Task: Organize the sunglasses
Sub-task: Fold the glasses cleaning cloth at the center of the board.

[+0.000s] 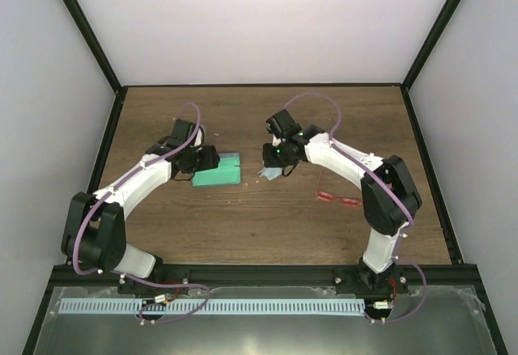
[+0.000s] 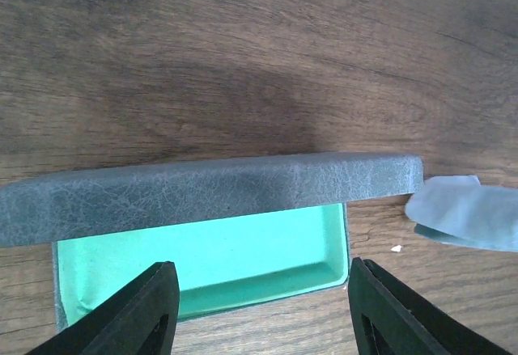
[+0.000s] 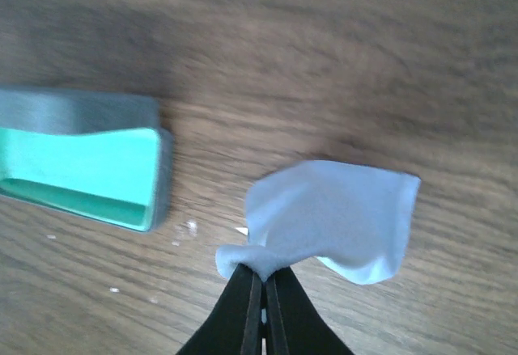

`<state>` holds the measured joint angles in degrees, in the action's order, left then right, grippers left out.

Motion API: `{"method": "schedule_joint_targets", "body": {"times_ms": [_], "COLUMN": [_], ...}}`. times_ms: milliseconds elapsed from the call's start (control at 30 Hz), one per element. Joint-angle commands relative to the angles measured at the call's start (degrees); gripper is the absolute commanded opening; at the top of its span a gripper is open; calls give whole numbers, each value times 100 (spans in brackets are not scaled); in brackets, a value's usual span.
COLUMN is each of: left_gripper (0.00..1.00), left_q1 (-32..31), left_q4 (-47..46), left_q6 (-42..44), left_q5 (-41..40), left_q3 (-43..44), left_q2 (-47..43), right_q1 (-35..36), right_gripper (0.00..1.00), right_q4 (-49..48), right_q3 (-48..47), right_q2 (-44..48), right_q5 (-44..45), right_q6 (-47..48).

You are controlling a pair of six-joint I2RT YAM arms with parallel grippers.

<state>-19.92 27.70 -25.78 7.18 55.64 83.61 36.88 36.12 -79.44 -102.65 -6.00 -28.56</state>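
Note:
The red sunglasses [image 1: 338, 200] lie on the table right of centre, away from both grippers. The grey-blue case [image 1: 218, 171] stands open, its green inside [image 2: 218, 254] facing up and its lid [image 2: 202, 193] raised at the far side. My left gripper [image 2: 259, 310] is open at the case's near edge, one finger on each side, nothing between them. My right gripper [image 3: 265, 278] is shut on a corner of the light blue cloth [image 3: 336, 217], which hangs lifted just right of the case [image 3: 89, 165]. The cloth [image 2: 465, 209] also shows at the right in the left wrist view.
Black frame rails border the brown wooden table [image 1: 259, 234] on all sides. Small white crumbs [image 3: 190, 227] lie on the wood between the case and the cloth.

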Motion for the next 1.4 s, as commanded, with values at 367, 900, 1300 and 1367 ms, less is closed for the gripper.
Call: {"method": "schedule_joint_targets", "body": {"times_ms": [367,900,1300,1367], "left_gripper": [60,61,62,61], "left_q1": [-205,-502,-501,-502], "left_q4": [-248,-319,-266,-261], "left_q6": [-210,-482,-523,-507], "left_q5": [106,-240,-457,-472], "left_q3": [-381,-535,-768,-797], "left_q2": [-317,-329,-458,-475], "right_q1": [-433,269,774,800], "right_gripper": [39,37,39,39], "right_q4": [82,190,90,65], "right_q3": [904,-185,-216,-245], "right_q2": [496,-172,-853,-948], "right_q5": [259,637,912,920], "right_q6": [-102,900,1625,1614]}}
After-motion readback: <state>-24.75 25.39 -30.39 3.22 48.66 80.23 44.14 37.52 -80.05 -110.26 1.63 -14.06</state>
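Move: Below the closed right fingers, which hold up the cleaning cloth's left end, the cloth's middle lies about 7 cm down, 3 cm to the right and roughly 1 cm back. From this hand, the open green case is some 18 cm left and level ahead-wise, and the red sunglasses about 20 cm right and 7 cm back. From the left hand, the cloth is roughly 20 cm right, 1 cm back and 7 cm lower. Folding the pinched end over, the right hand carries it about 6 cm right and 5 cm down, opens to let go, then rises and swings back left. It sinks again towards the cloth's left edge, also drawing back, fingers half open and wrist turning about 20 degrees, partly counter-clockwise. The empty left hand eases some 3 cm back and 2 cm down by the case. ##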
